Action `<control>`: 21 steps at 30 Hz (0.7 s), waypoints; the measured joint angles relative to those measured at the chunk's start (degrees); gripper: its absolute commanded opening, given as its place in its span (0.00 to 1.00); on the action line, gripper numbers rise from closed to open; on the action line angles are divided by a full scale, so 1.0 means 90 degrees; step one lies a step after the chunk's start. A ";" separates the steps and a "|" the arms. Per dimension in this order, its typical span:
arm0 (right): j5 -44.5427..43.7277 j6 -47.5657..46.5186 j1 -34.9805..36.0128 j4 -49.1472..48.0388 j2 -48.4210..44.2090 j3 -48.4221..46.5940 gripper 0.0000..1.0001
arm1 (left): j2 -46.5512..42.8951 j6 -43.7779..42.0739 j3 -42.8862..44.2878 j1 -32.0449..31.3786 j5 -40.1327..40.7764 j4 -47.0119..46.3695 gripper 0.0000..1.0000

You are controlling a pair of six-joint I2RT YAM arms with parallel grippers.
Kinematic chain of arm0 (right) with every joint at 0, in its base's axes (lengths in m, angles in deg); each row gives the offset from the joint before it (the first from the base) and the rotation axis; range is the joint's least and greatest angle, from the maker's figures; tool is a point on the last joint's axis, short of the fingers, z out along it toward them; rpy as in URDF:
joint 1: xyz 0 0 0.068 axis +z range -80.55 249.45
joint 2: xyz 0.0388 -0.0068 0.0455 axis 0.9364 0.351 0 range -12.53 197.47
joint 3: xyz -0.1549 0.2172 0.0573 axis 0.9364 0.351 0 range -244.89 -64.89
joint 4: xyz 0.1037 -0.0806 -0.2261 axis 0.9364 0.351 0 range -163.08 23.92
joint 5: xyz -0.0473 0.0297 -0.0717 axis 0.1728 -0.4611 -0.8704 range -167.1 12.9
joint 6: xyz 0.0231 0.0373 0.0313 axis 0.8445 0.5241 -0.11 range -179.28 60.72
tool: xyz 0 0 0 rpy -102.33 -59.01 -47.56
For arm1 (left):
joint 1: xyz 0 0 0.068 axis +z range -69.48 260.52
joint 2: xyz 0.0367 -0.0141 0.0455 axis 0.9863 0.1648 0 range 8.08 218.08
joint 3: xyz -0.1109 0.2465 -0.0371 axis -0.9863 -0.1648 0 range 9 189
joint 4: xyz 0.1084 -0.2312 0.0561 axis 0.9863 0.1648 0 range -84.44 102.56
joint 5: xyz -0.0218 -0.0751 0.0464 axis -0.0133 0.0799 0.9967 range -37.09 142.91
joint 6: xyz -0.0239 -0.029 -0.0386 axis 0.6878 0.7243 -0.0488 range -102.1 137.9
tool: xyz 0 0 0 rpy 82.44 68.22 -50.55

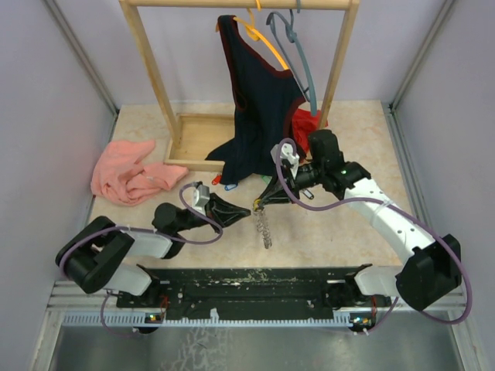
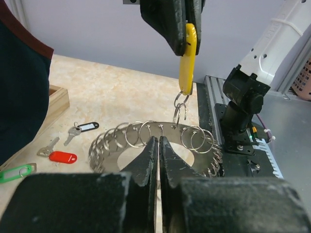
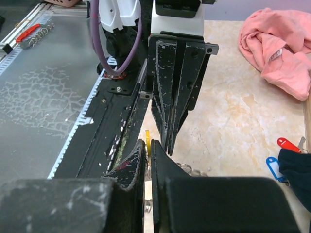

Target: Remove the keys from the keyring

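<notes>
The keyring [image 2: 108,148] is a flat grey ring edged with many small split rings. It is held off the table and, in the top view, the keyring [image 1: 265,228] hangs edge-on between the arms. My left gripper [image 2: 158,139] is shut on nothing, just short of its near rim. Above it, my right gripper [image 2: 184,46] is shut on a yellow key tag [image 2: 186,63], which is linked to the ring by split rings. In the right wrist view that yellow tag [image 3: 147,137] shows between my right gripper's [image 3: 148,143] jaws. Loose keys lie on the table: a black-tagged one [image 2: 86,126], a red tag [image 2: 63,157], a green tag [image 2: 17,173].
A wooden rack [image 1: 158,85] at the back holds coloured hangers [image 1: 298,46] and a dark garment [image 1: 255,108]. A pink cloth [image 1: 124,174] lies at the left. Red [image 3: 287,144] and blue [image 3: 273,167] tags lie beside the garment. A black rail [image 1: 247,282] runs along the near edge.
</notes>
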 measured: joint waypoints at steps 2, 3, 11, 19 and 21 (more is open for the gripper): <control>-0.0002 0.0024 0.0000 0.0000 0.0000 0.0000 0.00 | 0.0034 0.0007 -0.0002 0.0002 0.0036 0.0000 0.16; -0.0005 0.0027 0.0000 0.0002 0.0000 0.0000 0.00 | 0.0036 0.0005 -0.0002 0.0002 0.0044 0.0000 0.21; -0.0068 0.0012 0.0000 0.0119 0.0000 -0.0002 0.00 | -0.0440 -0.0253 -0.0214 0.0002 0.0114 0.0000 0.38; -0.0087 -0.0032 0.0000 0.0197 0.0000 -0.0032 0.00 | -0.1052 -0.0920 -0.0160 -0.0034 0.0010 0.0080 0.41; -0.0087 -0.0032 0.0000 0.0197 0.0000 -0.0034 0.00 | -0.1098 -0.1100 -0.0061 -0.0068 -0.0027 0.0197 0.41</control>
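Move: The yellow tag's steel rings hang some 4 cm to the left hand's right, level fore and aft and about 1 cm above it. The yellow tag stands about 4 cm right and 4 cm up, the keyring's middle some 4 cm right, 3 cm back and 6 cm below. From the right hand, which already grips the yellow tag, the steel rings are about 1 cm left and 5 cm down. Left fingers spread to under half open beside the steel rings, then rise about 4 cm, rolling some 15 degrees. ##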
